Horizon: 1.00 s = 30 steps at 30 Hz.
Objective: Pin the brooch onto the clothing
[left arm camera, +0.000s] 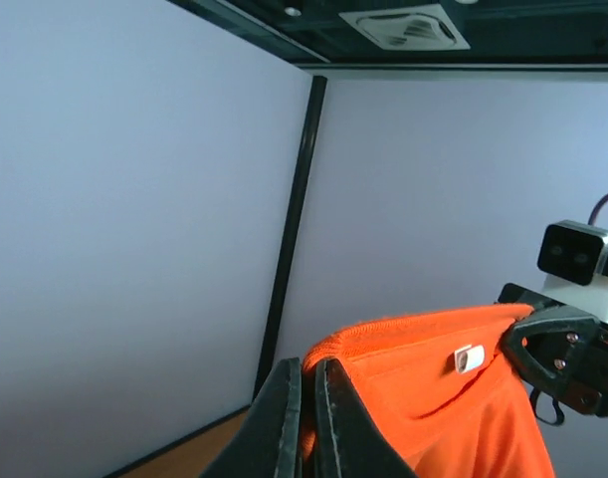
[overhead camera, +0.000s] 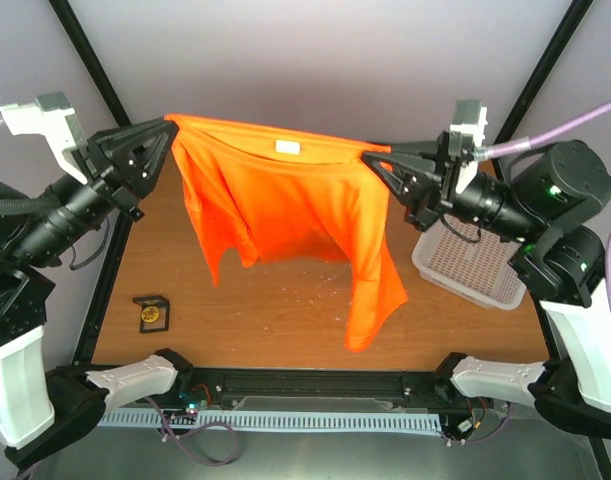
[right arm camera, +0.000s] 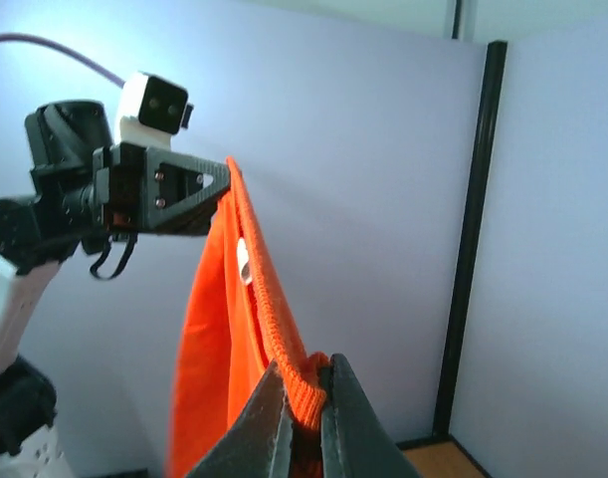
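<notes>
The orange T-shirt (overhead camera: 285, 205) hangs stretched in the air between both grippers, above the wooden table, with its white neck label (overhead camera: 287, 149) facing up. My left gripper (overhead camera: 170, 125) is shut on the shirt's left top edge, and the ribbed collar sits pinched between its fingers in the left wrist view (left arm camera: 308, 373). My right gripper (overhead camera: 370, 155) is shut on the right top edge, with ribbed fabric between its fingers in the right wrist view (right arm camera: 302, 383). The brooch (overhead camera: 149, 316) shows as a tiny golden-brown spot inside a small black square box on the table at the front left, far from both grippers.
The black box (overhead camera: 151, 300) lies near the table's front left corner. A white perforated basket (overhead camera: 475, 270) stands at the right edge, under the right arm. Black frame posts stand at the back corners. The shirt's lower right sleeve hangs down towards the table.
</notes>
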Each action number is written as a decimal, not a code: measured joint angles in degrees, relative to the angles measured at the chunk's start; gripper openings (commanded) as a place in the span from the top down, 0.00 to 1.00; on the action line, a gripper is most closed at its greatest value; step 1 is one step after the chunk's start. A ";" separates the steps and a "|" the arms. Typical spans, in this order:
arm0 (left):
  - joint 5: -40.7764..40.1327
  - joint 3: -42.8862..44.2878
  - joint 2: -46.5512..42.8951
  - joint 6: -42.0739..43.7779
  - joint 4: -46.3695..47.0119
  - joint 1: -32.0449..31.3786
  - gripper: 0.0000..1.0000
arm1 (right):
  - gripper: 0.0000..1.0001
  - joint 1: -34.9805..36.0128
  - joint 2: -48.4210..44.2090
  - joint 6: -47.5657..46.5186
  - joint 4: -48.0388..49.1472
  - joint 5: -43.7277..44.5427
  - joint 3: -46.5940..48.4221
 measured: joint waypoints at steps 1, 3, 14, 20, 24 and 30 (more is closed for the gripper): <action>-0.39 0.90 0.83 -0.11 0.59 0.11 0.99 | 0.97 -0.02 1.03 0.48 0.48 0.39 1.44; -2.95 2.56 2.64 -0.13 1.44 0.20 0.99 | 0.98 0.00 3.63 0.44 1.14 3.54 4.26; -24.61 5.95 31.36 0.90 4.37 10.01 0.47 | 0.12 -11.52 28.15 -6.60 5.49 43.54 6.95; -31.28 5.18 56.72 -2.67 -1.90 20.26 0.01 | 0.03 -19.98 54.05 -5.22 -7.39 52.70 12.92; -29.59 -7.98 54.47 -4.57 -3.69 21.24 0.00 | 0.00 -19.71 55.39 1.46 -19.63 47.84 7.91; -14.71 -38.34 26.32 -5.73 5.33 18.97 0.00 | 0.08 -18.62 32.30 9.25 -19.96 32.00 -19.12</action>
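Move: Both hands hold the orange shirt up by its shoulders. The far middle of the bare table lies about 40 cm ahead, 15 cm right and 60 cm below the left hand, and roughly 42 cm ahead, 6 cm left and 56 cm below the right. The small box with the brooch is some 4 cm ahead and 23 cm left of the left hand; the white basket is about 24 cm ahead and 35 cm right of the right hand. Both are down on the table. Still pinching the shirt's shoulders, both hands fling it forward over the table, the path bending steeply down, and open wide to let go on the way. Each reaches about 42 cm out and sinks over 40 cm, the hands spreading slightly apart and the fingers swinging to point down, then draws back towards the base some 15 cm, empty and open. ##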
